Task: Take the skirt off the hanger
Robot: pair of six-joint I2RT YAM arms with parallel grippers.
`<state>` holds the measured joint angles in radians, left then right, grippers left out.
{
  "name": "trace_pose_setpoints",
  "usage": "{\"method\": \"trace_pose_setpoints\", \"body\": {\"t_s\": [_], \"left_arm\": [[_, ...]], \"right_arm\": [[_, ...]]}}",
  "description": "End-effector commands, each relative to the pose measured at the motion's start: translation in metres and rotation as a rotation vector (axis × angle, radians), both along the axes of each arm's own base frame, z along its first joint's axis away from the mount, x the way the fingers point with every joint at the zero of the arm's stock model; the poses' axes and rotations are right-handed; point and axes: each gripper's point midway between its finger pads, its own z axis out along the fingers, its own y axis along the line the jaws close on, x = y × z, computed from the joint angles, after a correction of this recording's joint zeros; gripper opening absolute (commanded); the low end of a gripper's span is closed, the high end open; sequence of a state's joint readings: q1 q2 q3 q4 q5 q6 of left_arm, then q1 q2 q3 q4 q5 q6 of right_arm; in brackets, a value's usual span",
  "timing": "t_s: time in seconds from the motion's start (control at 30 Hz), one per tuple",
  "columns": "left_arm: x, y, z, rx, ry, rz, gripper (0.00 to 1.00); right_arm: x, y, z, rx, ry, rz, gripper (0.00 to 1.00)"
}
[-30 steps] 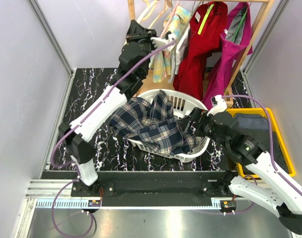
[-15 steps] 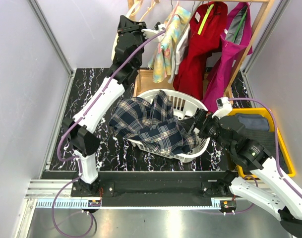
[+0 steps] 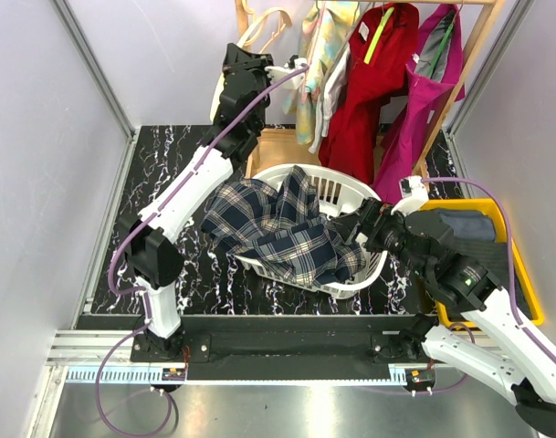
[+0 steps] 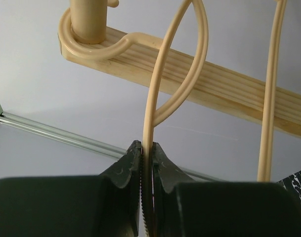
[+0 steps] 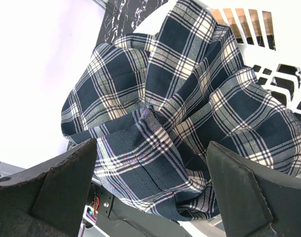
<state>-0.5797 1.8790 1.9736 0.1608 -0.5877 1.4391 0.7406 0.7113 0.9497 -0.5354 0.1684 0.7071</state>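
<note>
The navy and white plaid skirt (image 3: pixel 282 228) lies crumpled in the white laundry basket (image 3: pixel 332 187), spilling over its near rim, with no hanger on it. Up at the wooden rack, my left gripper (image 3: pixel 257 57) is shut on the thin beige hanger (image 3: pixel 264 23). In the left wrist view the hanger's wire (image 4: pixel 152 103) runs down between the left gripper (image 4: pixel 149 150) jaws, below the wooden rail (image 4: pixel 219 91). My right gripper (image 3: pixel 355 224) hovers open at the basket's right side. The right wrist view shows the skirt (image 5: pixel 180 108) under the wide-spread right gripper (image 5: pixel 152 192), not touching it.
On the rack hang a pastel garment (image 3: pixel 319 55), a red one (image 3: pixel 369 82) and a magenta one (image 3: pixel 424 100). A second beige hanger (image 4: pixel 271 89) hangs right of the held one. A yellow bin (image 3: pixel 519 274) with dark cloth sits at the right.
My left arm has carried the empty hanger down and to the left, against the rack. The pastel garment has swung back to the right. The right arm has barely shifted.
</note>
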Motion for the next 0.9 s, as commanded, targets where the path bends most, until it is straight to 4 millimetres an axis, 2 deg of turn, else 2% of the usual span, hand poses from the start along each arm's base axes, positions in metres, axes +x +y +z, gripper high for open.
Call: {"method": "trace_pose_setpoints", "body": {"t_s": [0.0,0.03,0.07,0.1,0.33,0.37,0.43,0.47,0.53,0.57,0.63,0.7,0.73,0.8,0.83,0.87], "left_arm": [[-0.018,0.019,0.022,-0.064,-0.051,0.035,0.29],[-0.019,0.019,0.019,-0.069,-0.041,0.034,0.54],[-0.02,0.02,0.011,-0.065,-0.023,0.041,0.71],[-0.027,0.025,0.016,-0.075,-0.031,0.046,0.99],[-0.081,0.035,0.019,-0.153,-0.035,-0.009,0.99],[-0.096,0.038,0.033,-0.181,-0.06,-0.029,0.99],[-0.11,0.038,0.041,-0.218,-0.059,-0.052,0.99],[-0.124,0.038,0.052,-0.249,-0.076,-0.074,0.99],[-0.14,0.039,0.067,-0.297,-0.092,-0.106,0.99],[-0.153,0.035,0.077,-0.328,-0.11,-0.138,0.99],[-0.166,0.033,0.093,-0.393,-0.13,-0.182,0.99],[-0.177,0.022,0.104,-0.454,-0.135,-0.234,0.99],[-0.183,0.023,0.117,-0.529,-0.141,-0.262,0.99],[-0.18,0.002,0.113,-0.625,-0.085,-0.318,0.99],[-0.179,-0.008,0.124,-0.669,-0.088,-0.36,0.99],[-0.177,-0.016,0.127,-0.697,-0.075,-0.389,0.99]], "right_arm": [[0.002,-0.005,0.029,0.041,-0.08,-0.021,0.98],[0.002,-0.005,0.028,0.039,-0.078,-0.024,0.98],[0.002,-0.005,0.027,0.038,-0.077,-0.022,0.98],[0.003,-0.005,0.027,0.035,-0.077,-0.024,0.98],[0.008,0.0,0.023,0.007,-0.069,-0.017,1.0],[0.009,0.001,0.022,0.004,-0.066,-0.016,1.0],[0.01,0.002,0.021,0.002,-0.064,-0.016,1.0],[0.01,0.002,0.021,0.004,-0.062,-0.018,1.0],[0.011,0.002,0.019,0.002,-0.057,-0.018,1.0],[0.011,0.003,0.017,0.0,-0.053,-0.017,1.0],[0.012,0.002,0.012,-0.005,-0.043,-0.024,1.0],[0.013,0.004,0.007,-0.008,-0.031,-0.028,1.0],[0.014,0.004,0.005,-0.01,-0.027,-0.029,1.0],[0.014,0.005,0.002,-0.01,-0.024,-0.028,1.0],[0.014,0.004,0.002,-0.009,-0.027,-0.033,1.0],[0.014,0.004,0.003,-0.009,-0.034,-0.032,1.0]]}}
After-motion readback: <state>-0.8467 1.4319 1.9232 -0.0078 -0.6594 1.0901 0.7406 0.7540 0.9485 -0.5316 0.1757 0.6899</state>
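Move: Just ahead of the left fingers, still shut on the empty cream hanger, is the rail's left end with the hook around it: about 6 cm farther out, 4 cm to the right and 8 cm up. The floral dress hangs some 21 cm right, 6 cm ahead and 6 cm lower. The skirt in the basket lies roughly 20 cm right, 22 cm back and 40 cm down. From the right hand, the rail's left end is some 37 cm ahead, 33 cm left and 27 cm up. Opening wide, the left fingers let go of the hanger hooked on the rail's left end while the hand sinks about 3 cm. It then draws back some 18 cm towards its base and climbs well above where it began, away from rail and hanger, rolling its left side down by about 30 degrees and swinging clockwise. ##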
